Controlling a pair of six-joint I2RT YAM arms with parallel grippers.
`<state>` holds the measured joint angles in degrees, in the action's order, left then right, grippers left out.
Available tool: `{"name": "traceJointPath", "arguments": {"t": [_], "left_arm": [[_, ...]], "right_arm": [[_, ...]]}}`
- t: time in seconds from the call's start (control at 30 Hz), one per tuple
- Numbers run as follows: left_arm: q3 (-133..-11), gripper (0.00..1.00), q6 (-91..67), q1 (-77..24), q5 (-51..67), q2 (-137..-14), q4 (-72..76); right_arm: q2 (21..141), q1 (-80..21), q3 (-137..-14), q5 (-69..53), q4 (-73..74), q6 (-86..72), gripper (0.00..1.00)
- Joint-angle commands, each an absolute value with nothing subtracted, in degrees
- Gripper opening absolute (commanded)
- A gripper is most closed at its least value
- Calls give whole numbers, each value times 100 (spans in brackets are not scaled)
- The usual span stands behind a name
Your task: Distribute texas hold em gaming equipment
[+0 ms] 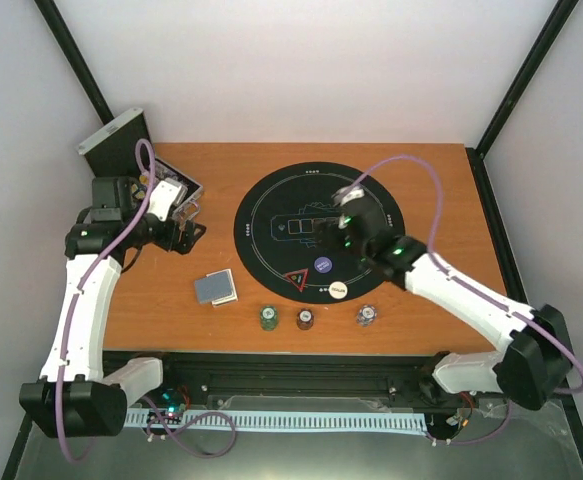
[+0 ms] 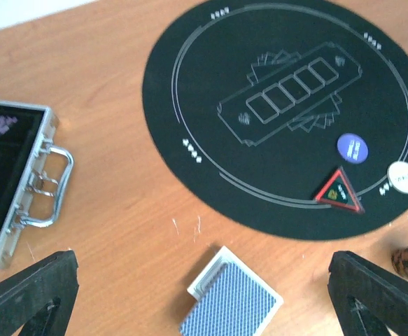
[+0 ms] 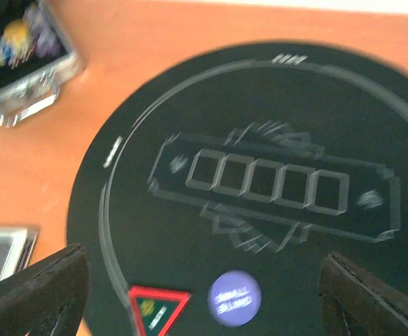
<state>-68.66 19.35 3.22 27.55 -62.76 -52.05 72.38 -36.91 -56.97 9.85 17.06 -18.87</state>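
On the round black mat lie a red triangle marker, a purple button disc and a white button disc. Green, brown-red and purple-white poker chips stand in a row on the wood in front of the mat. The blue-backed deck of cards rests left of them. My left gripper hangs open over the wood by the silver case's handle, holding nothing. My right gripper is open over the mat, above the purple disc and the triangle, also empty.
The silver metal case stands open at the table's far left corner, right behind my left gripper; its handle faces the mat. Black frame posts rise at both back corners.
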Motion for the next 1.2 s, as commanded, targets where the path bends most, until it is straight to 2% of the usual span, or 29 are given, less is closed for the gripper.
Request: {"name": "traceJointPath", "arguments": {"t": [0.0,0.23,0.43,0.57,1.17], "left_arm": [[-6593,100,2283,356,2597,-6236,-5694],[-5992,100,2129,350,2470,-6190,-5161],[-6021,100,2035,352,2300,-6386,-5026],[-6007,100,1931,360,2215,-6426,-4922],[-6180,100,1723,369,2278,-6480,-4912]], "right_arm": [[7873,-4838,-5630,1977,2444,-2521,84],[8972,-5765,-5508,1660,2279,-3203,73],[9555,-5805,-5642,1422,2277,-3343,64],[9965,-5724,-5918,1368,2465,-3290,53],[10951,-5277,-6474,923,2372,-2961,38]]}}
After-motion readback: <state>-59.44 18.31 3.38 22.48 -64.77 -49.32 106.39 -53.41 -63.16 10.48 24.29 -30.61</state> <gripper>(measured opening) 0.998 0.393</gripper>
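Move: The red-edged ALL IN triangle lies about 9 cm to the right hand's left, 5 cm back and some 22 cm below. From the triangle, the purple small-blind chip stands 6 cm to the right and 3 cm farther out, the white button 9 cm right and 2 cm nearer. The left hand has the card deck about 4 cm back, 4 cm right and 26 cm below, and the triangle some 22 cm right, 2 cm back. Swing the right gripper down about 21 cm, back and left, onto the ALL IN triangle, easing forward some 3 cm at the end; tip the fingers down nearly 30 degrees and narrow them from almost wide open to under half, straddling its near corner. Meanwhile lower the open left gripper about 7 cm towards the card deck, then hover there. ##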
